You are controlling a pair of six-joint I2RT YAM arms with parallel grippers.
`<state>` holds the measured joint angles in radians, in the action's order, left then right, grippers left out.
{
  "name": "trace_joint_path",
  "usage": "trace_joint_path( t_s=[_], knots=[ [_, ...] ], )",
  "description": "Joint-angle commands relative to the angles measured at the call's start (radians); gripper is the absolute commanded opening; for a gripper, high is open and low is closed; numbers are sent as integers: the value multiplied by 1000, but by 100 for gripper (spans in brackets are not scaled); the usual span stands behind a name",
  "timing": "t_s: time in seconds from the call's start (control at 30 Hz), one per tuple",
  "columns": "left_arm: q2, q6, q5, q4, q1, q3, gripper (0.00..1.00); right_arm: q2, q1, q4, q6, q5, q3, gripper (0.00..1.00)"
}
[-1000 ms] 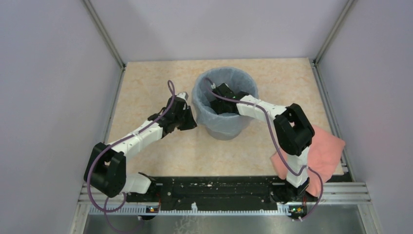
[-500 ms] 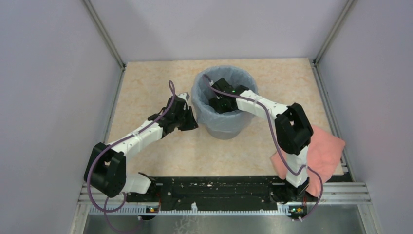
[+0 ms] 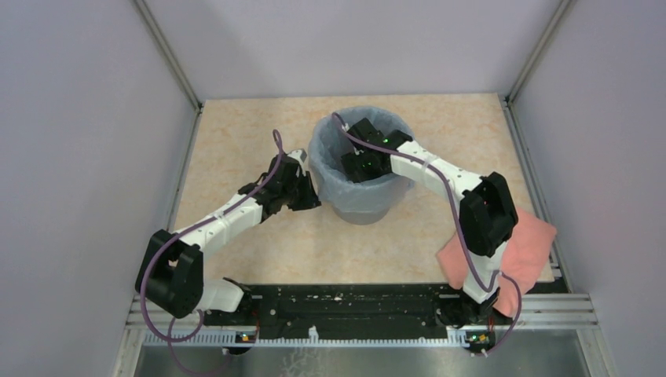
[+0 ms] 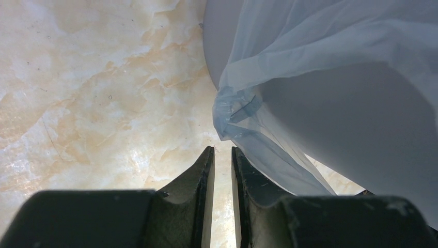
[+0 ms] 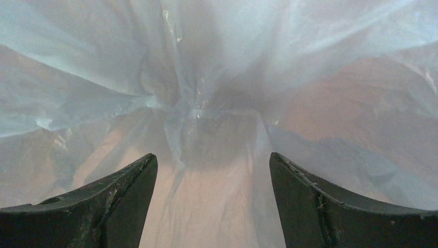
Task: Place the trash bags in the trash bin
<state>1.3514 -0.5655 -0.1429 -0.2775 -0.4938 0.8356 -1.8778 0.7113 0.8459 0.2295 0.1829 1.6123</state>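
Note:
The grey trash bin [image 3: 363, 214] stands at mid-table, and the pale blue trash bag [image 3: 328, 179] lines it, with its top folded down over the rim. My left gripper [image 3: 311, 196] sits low beside the bin's left wall. In the left wrist view, this left gripper [image 4: 222, 151] is open by only a narrow slit. Bare table shows through the slit. A hanging fold of the bag [image 4: 268, 150] rests on the right finger, under the bin's wall [image 4: 356, 119]. My right gripper [image 3: 357, 166] is down inside the bin. This right gripper [image 5: 213, 160] is wide open, and only the crinkled bag [image 5: 206, 77] shows beyond it.
A salmon-pink cloth [image 3: 528, 239] lies at the right near edge, partly under the right arm. Grey walls close in the table on three sides. A metal rail [image 3: 361, 302] runs along the near edge by the arm bases.
The right arm's elbow has swung out to the right, and its wrist has risen a little inside the bin. The left arm has barely moved. Both gripper openings are unchanged.

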Motion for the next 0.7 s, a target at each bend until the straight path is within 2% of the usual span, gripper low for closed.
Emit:
trace_joint_path(
  t_s=[0.0,0.2,0.47,0.67],
  knots=[
    [7,16,-16,54,-1,17,24,55,4,22,1,5,-10,79],
    [11,17,-21,54,-1,19,24,8,-8,-10,-13,-54,-34,76],
    [17,22,-18,44,0,31,24,-72,-20,-54,-20,-82,-57,58],
    [22,23,-20,42,0,35,24,-102,-31,-98,-14,-94,-79,56]
  ],
)
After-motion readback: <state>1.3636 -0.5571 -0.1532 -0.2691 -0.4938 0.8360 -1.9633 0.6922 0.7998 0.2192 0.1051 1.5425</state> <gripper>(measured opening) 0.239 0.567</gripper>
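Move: The right hand is already inside the lined trash bin, near its centre line; the bin's middle is about 1 cm ahead and 2 cm above. The trash bag's loose bottom lies some 8 cm below this hand and 2 cm farther out, level with it sideways. The left gripper sits outside the bin, roughly 11 cm left and 6 cm back; from that gripper the bag's bottom is about 7 cm ahead, 11 cm right and 7 cm down. Downward inside the bin, after first easing back about 1 cm, the right hand sinks some 5 cm towards the bag's loose bottom. On the way its fingers tip a little steeper and close from wide to a little over half open, drawing in around a fold of film, with the tips seeming to touch the bag. ##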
